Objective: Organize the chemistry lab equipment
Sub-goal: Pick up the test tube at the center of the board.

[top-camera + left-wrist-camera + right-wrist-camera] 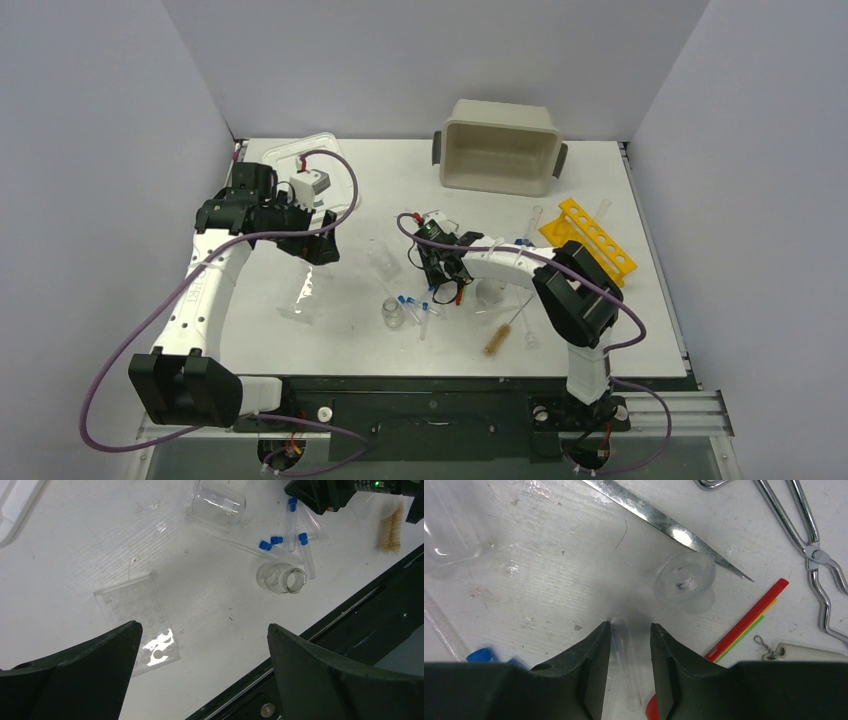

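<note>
My right gripper [630, 625] is low over the table with its jaws narrowed around a clear glass tube [631, 680] lying between them. The left finger touches the tube and a gap shows on the right side. Close by are a small upright vial [685, 577], metal tweezers [659, 517], a green-and-red spatula [749, 617] and metal forceps [811, 540]. My left gripper [202, 627] hangs wide open above the table with nothing in it. Below it lie a clear well plate [137, 617], a glass flask [280, 577], blue-capped tubes [291, 522] and a beaker [216, 505].
A beige tub [500, 145] stands at the back, a yellow tube rack [597, 238] at the right, and a white lid [310, 150] at the back left. A brown-bristled brush [497, 340] lies near the table's front edge [450, 375].
</note>
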Robot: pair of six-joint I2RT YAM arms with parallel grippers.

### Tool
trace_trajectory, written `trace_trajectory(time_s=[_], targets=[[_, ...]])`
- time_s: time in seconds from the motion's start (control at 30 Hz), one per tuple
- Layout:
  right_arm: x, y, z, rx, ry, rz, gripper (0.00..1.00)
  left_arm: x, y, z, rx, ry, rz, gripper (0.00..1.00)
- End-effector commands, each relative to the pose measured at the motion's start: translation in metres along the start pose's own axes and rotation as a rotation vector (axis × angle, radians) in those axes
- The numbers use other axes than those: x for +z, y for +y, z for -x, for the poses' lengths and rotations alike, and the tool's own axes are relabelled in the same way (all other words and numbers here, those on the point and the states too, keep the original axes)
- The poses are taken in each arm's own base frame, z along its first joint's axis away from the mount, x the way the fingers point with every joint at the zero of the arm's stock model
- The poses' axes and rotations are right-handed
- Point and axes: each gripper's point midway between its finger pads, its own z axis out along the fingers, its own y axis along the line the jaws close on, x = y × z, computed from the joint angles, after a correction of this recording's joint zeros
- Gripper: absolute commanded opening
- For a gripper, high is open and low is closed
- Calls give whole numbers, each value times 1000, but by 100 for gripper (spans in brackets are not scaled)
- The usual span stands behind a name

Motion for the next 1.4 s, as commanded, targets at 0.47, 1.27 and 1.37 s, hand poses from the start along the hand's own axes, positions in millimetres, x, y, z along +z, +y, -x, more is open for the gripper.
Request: trace_trajectory(time_s=[0.47, 1.27, 1.37], targets=[[-23, -1, 21, 33, -91, 7, 0, 0, -13, 26, 66, -98, -37, 97], [-304, 53, 183, 488, -878, 517, 0, -36, -144, 109, 82, -412, -479, 97], [-306, 65, 186, 505, -876, 565, 0, -35, -148, 113, 67, -413, -513, 97]])
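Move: The test tube lies right under the right fingertips, its middle about 2 cm back, 1 cm right and 1 cm below. From that hand, the small plastic stopper is some 4 cm ahead and 2 cm right, the red spoon 5 cm right and 1 cm ahead, and a blue-capped tube 3 cm back and 2 cm left. From the raised, empty left hand, the test tube is roughly 23 cm right, 2 cm ahead and 19 cm down; the beaker is about 11 cm right, 8 cm ahead and the glass jar 13 cm right, 2 cm back. After settling a touch lower, the right hand closes its part-open fingers on the test tube near its far end, then lifts it fast by about 32 cm, easing some 5 cm left late on while the wrist swings the fingers up from pointing down to pointing left, towards the other hand. The left hand, fingers still wide open, comes to meet the tube, moving about 13 cm right and 10 cm up over the beaker side of the table and turning its fingers some 30 degrees further towards the right. ##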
